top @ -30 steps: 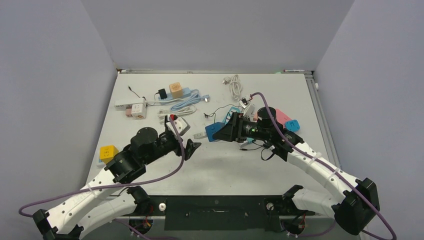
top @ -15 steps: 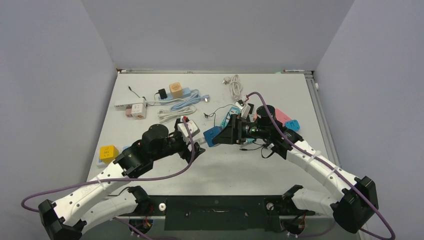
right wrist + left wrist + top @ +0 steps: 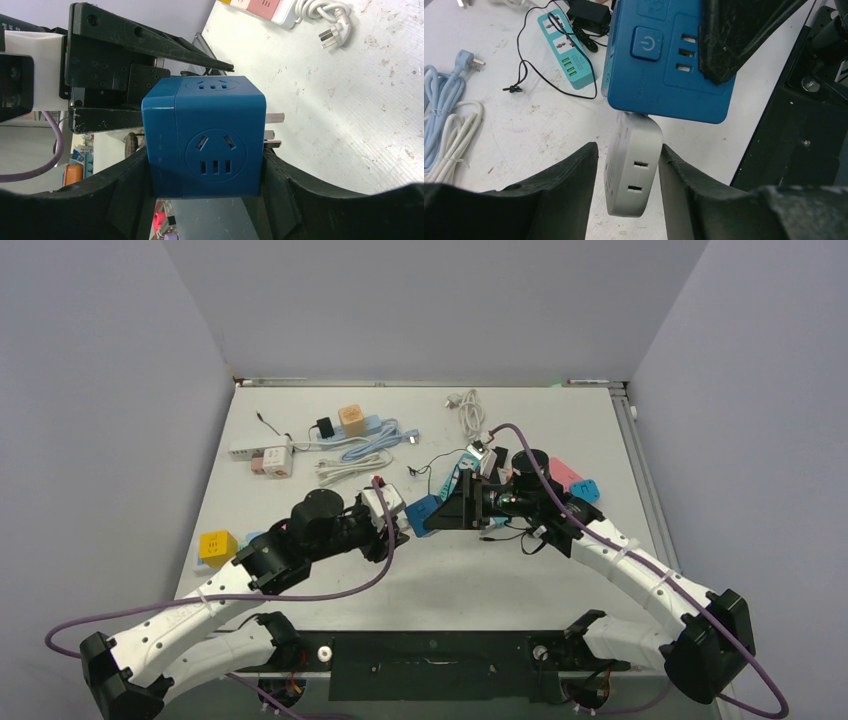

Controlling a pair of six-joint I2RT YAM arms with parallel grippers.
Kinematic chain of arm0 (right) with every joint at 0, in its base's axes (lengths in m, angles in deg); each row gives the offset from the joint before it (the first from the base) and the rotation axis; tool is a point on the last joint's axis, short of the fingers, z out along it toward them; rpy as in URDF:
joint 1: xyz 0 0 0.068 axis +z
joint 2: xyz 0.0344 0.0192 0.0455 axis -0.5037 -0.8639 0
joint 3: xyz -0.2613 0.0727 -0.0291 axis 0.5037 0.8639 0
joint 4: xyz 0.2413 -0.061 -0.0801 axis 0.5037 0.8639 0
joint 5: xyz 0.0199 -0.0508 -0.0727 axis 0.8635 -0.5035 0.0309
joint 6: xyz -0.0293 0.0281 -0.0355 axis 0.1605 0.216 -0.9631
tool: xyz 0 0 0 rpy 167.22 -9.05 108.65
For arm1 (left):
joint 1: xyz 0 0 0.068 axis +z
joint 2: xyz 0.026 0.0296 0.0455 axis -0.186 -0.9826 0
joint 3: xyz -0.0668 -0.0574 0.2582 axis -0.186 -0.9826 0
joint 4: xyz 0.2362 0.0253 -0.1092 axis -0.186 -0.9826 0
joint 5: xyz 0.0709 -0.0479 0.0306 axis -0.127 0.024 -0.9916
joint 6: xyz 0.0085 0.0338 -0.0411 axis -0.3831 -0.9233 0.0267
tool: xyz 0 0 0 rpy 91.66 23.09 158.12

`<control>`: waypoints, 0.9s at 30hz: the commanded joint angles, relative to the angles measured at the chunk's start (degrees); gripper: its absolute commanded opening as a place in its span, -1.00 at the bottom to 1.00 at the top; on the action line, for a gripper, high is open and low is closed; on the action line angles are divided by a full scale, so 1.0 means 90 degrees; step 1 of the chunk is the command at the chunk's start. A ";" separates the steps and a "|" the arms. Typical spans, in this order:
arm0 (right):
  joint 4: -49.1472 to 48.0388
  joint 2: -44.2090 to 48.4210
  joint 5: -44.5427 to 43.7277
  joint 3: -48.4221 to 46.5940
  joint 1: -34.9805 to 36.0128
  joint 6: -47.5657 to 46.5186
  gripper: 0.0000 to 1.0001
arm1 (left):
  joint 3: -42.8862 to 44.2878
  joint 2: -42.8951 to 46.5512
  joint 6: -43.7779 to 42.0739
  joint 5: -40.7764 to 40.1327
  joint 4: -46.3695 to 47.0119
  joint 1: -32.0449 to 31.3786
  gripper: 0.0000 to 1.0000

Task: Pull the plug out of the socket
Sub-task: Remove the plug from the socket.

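The socket is a blue cube (image 3: 205,140) held off the table, with my right gripper (image 3: 204,170) shut on its two sides. A white plug (image 3: 631,165) sticks out of the cube's face (image 3: 664,75) toward my left arm. My left gripper (image 3: 628,150) straddles that plug: the right finger (image 3: 684,190) touches it, while a thin gap shows at the left finger (image 3: 569,190). In the top view the two grippers meet near the table's middle, left gripper (image 3: 398,527) against the blue socket (image 3: 425,512). Metal prongs (image 3: 274,131) jut from the cube's right side.
A teal power strip (image 3: 569,55) with a thin black cord lies beyond the cube. Coiled white and blue cables (image 3: 449,130) lie to the left. A yellow cube (image 3: 216,545), an orange cube (image 3: 351,418), a pink strip (image 3: 568,475) and a white cable (image 3: 470,410) are scattered about.
My left arm has swung right up to the blue socket and its jaws have narrowed around the white plug. The right arm has shifted slightly toward my base, still holding the cube.
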 commanded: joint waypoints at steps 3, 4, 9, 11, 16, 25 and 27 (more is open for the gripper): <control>-0.0604 -0.0023 0.0189 -0.0104 -0.0044 0.0023 -0.89 | 0.0240 0.0002 -0.0049 -0.0009 0.0109 -0.0103 -0.27; -0.0609 -0.0032 0.0180 -0.0096 -0.0039 0.0031 -0.89 | 0.0236 -0.0003 -0.0056 -0.0008 0.0108 -0.0112 -0.31; -0.0761 -0.0037 0.0169 -0.0079 -0.0044 0.0052 -0.89 | 0.0259 -0.0080 -0.0057 -0.0023 0.0081 -0.0161 -0.50; -0.0796 -0.0037 0.0169 -0.0074 -0.0039 0.0053 -0.89 | 0.0264 -0.0102 -0.0052 -0.0025 0.0087 -0.0190 -0.63; -0.0798 -0.0027 0.0141 -0.0040 -0.0034 0.0055 -0.89 | 0.0272 -0.0157 -0.0046 -0.0056 0.0074 -0.0244 -1.00; -0.0701 -0.0107 0.0020 0.0004 -0.0044 0.0066 -0.89 | 0.0230 -0.0135 -0.0089 -0.0099 0.0109 -0.0381 -1.00; -0.0693 -0.0157 -0.0001 0.0004 -0.0044 0.0101 -0.89 | 0.0225 -0.0128 -0.0104 -0.0168 0.0098 -0.0440 -1.00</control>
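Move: The white plug, standing in the blue socket, already sits between my open left fingers, within about 1 cm of where they close. The blue socket's middle is roughly 5 cm to the right of that left hand, level fore and aft and some 2 cm higher. The teal power strip lies about 17 cm ahead, 15 cm right and 18 cm below. From my right hand, which holds the socket, the plug is about 6 cm left, straight across and 2 cm lower. I close my left fingers from about half open until they pinch the white plug from both sides, easing that hand barely 1 cm down and to the right, towards the socket, as they shut. My right hand keeps its grip on the blue socket and stays practically in place. No pull yet. ##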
